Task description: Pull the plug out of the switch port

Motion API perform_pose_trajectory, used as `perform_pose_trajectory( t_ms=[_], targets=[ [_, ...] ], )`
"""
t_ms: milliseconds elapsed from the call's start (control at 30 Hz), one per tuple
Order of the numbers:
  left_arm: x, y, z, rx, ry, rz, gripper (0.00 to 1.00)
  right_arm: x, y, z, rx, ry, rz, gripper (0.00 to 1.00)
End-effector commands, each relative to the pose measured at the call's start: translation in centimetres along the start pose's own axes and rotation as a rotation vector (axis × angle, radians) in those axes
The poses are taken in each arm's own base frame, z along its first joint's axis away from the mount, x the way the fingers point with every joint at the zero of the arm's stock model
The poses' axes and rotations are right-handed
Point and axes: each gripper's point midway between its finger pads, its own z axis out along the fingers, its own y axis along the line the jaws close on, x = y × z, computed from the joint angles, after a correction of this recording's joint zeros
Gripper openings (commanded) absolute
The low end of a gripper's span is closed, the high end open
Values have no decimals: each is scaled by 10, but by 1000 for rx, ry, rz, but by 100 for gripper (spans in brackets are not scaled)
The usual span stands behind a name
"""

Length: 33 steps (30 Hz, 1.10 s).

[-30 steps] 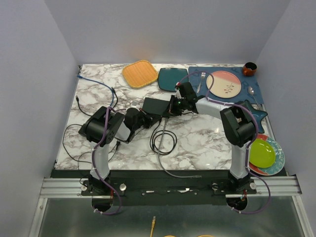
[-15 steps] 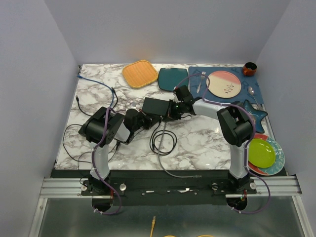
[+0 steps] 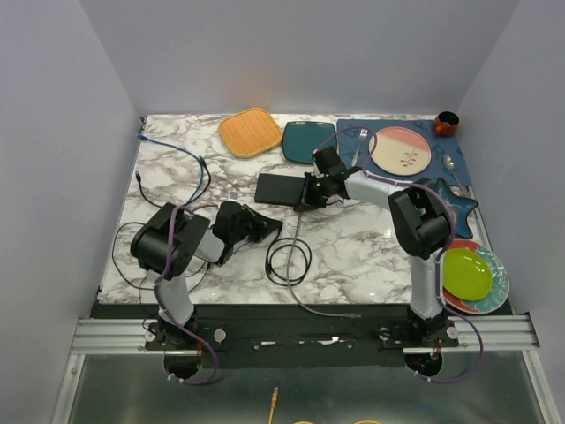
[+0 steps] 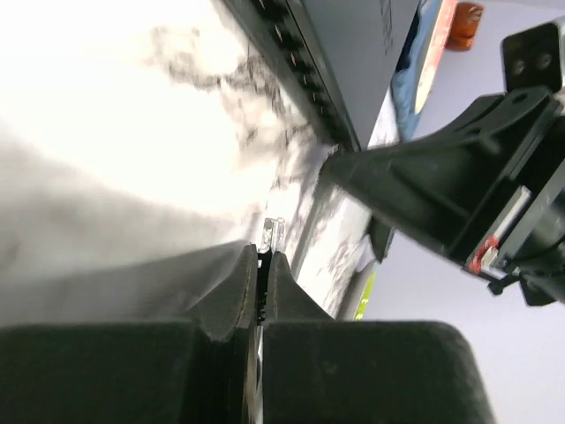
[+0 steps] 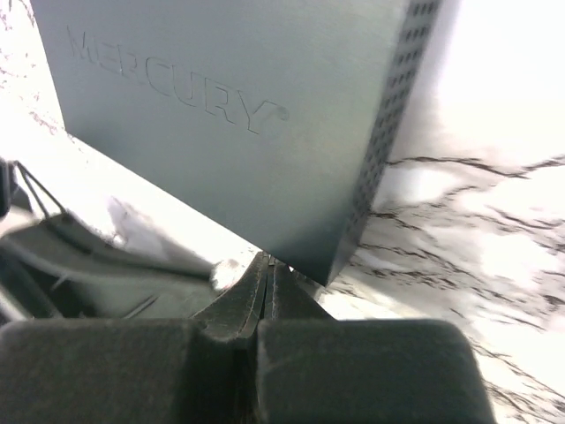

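Note:
The switch is a flat matte-black box lying on the marble table, just in front of the teal plate's near left corner. In the left wrist view its row of ports faces me across a gap of bare table. My left gripper sits near-left of the switch, apart from it. It is shut on the plug, whose clear tip pokes out past the fingertips. My right gripper is shut, its tip against the switch's near right corner. A black cable coil lies below the switch.
At the back are an orange mat and a teal square plate. A blue placemat with a pink plate and cutlery is at the right. Stacked plates sit at the right edge. Loose cables run along the left.
My left gripper has drawn back toward the near left, away from the switch's port side, with the plug in it. The cable coil has barely moved. The right gripper stays at the switch.

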Motion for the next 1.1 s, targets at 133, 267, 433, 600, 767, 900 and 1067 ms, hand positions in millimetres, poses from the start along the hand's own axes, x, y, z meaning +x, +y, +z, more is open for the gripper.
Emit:
perform_pose_trajectory(
  t_ms=[133,267,433,600,767,900,1067],
  targets=[
    [-30,-69,-72,-111,-139,307,0,-32,57,-86,-131,-221,-111,16],
    [-73,-125,-116,-170,-309,448,0,-28,70,-112,-166,-264,-137,27],
    [-134,-125,-155,-311,-452,446,0,-23,82,-131,-213,-304,-150,28],
    [-228,-145,-198,-380,-692,411,0,-11,81,-134,-240,-314,-156,28],
    [-308,-165,-217,-345,-835,325,0,-1,80,-139,-266,-315,-160,28],
    [-354,-161,-176,-223,-753,257,36,3,79,-139,-270,-313,-165,28],
    [-374,-147,-141,-189,-676,192,99,4,78,-142,-265,-325,-180,28]
  ],
)
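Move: The left hand, already pinching the black cable's freed plug, is to carry it to the blue cable, about 28 cm to its left and 17 cm ahead, 3 cm lower. The switch's middle is some 10 cm straight ahead, and the black coil 11 cm back and 2 cm right. From the right hand, closed at the switch's near right corner, the grey plug is about 1 cm back; the switch's middle lies 6 cm ahead and 6 cm left. Keeping its pinch on the black cable's plug, the left hand hoists it clear of the switch, almost straight up some 24 cm, then swings fast about 30 cm left and 20 cm forward towards the blue cable, rolling and turning counter-clockwise, and opens its fingers wide at the end while sinking slightly. The right hand comes away from the switch corner, up about 14 cm and back 5 cm, its fingers parting partway. ##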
